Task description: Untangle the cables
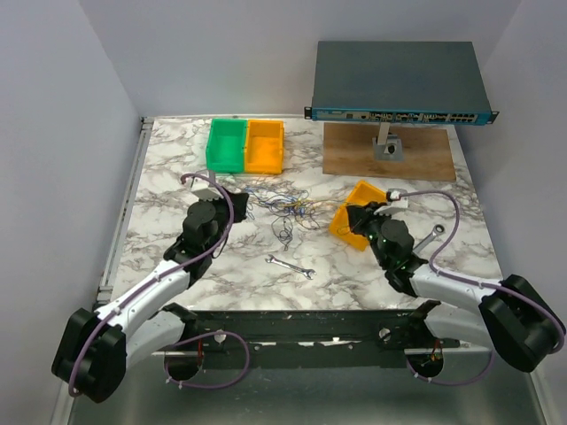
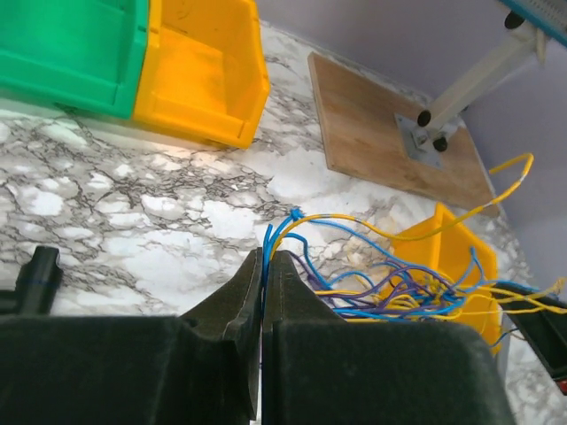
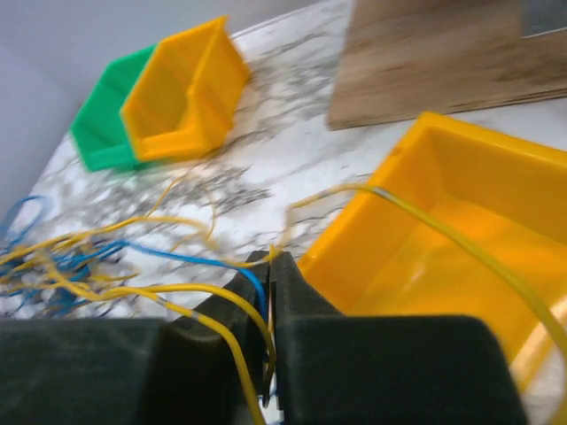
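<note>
The cables, a tangle of thin blue, yellow and purple wires, hang stretched between my two grippers at mid-table. My left gripper is at the tangle's left end. In the left wrist view its jaws are shut on blue and yellow strands, and the rest of the cables fan out to the right. My right gripper is at the right end, over an angled yellow bin. The right wrist view shows it shut on blue and yellow cables.
A green bin and a yellow bin stand at the back left. A wooden board carries a grey network switch at the back right. One wrench lies near the front, another by the right arm.
</note>
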`<state>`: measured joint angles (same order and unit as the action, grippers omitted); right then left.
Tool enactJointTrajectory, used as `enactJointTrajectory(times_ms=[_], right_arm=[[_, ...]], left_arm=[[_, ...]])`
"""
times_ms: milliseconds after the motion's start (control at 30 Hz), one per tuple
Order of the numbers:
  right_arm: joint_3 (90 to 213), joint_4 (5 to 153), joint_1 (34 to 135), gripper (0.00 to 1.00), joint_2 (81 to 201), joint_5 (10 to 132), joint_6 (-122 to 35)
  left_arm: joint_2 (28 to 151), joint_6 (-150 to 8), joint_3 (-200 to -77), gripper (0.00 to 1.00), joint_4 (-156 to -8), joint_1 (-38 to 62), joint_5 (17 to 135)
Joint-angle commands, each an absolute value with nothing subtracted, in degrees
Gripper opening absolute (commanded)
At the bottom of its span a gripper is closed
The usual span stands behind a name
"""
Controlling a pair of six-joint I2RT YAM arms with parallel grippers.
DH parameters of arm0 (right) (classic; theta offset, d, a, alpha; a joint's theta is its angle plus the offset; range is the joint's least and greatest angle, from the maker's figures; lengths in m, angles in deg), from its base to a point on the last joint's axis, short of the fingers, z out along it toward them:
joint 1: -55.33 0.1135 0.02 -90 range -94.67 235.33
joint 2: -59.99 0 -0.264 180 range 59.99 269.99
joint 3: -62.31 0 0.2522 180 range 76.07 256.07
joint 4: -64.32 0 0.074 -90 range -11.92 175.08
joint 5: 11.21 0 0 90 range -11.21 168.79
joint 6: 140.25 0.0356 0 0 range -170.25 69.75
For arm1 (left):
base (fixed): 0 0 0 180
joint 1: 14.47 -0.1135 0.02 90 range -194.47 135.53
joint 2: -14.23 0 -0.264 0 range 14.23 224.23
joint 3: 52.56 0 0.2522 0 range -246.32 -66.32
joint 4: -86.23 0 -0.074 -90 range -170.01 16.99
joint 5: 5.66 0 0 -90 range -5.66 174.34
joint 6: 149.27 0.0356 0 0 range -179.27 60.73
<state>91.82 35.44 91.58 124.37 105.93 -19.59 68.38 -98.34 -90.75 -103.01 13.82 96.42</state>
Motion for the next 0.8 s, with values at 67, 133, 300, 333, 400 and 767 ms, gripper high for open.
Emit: enactJointTrajectory(times_ms=[67,133,300,333,400,767], right_arm=[[93.3,21.1,90.1,0.47,131.7,69.2,-30.0],[93.0,17.6,90.1,0.70,133.9,65.6,-29.3],[93.3,16.5,90.1,0.75,135.0,61.6,-29.4],[93.2,16.0,90.1,0.75,134.9,61.3,-29.3],[93.4,15.7,90.1,0.75,135.3,60.6,-29.2],[89.3,18.0,90.1,1.00,127.4,88.9,-24.4]], left_arm=[[75.0,-87.9,-95.1,0.00,-109.3,12.4,77.8],[76.1,-87.5,-95.3,0.00,-111.3,12.4,74.3],[78.2,-86.4,-96.2,0.00,-115.6,12.8,64.0],[78.6,-86.2,-96.5,0.00,-116.4,13.1,62.6],[79.9,-86.0,-97.2,0.00,-117.5,13.5,59.0],[80.3,-85.4,-98.0,0.00,-116.4,14.6,59.4]])
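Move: The right hand still pinches a few yellow and blue strands; the tangle's middle lies about 16 cm to its left, level with it in reach and slightly below. The yellow bin is roughly 7 cm ahead of and 6 cm to the right of the right hand, 11 cm below; the wrench lies some 15 cm left of that hand and 8 cm back, on the table. From the left hand, which grips the tangle's other end, the middle is about 11 cm to its right, at the same reach and 6 cm lower. The right hand opens wide and lets go of its strands, swinging about 10 cm left and 5 cm back while turning some 40 degrees counter-clockwise, then it starts back right and forward, rising a couple of centimetres, fingers still wide. Meanwhile the left hand keeps its pinch on the tangle and carries it some 10 cm right, with a small draw back and a late rise, turning nearly 40 degrees clockwise so that its fingertips point in towards the right hand. ##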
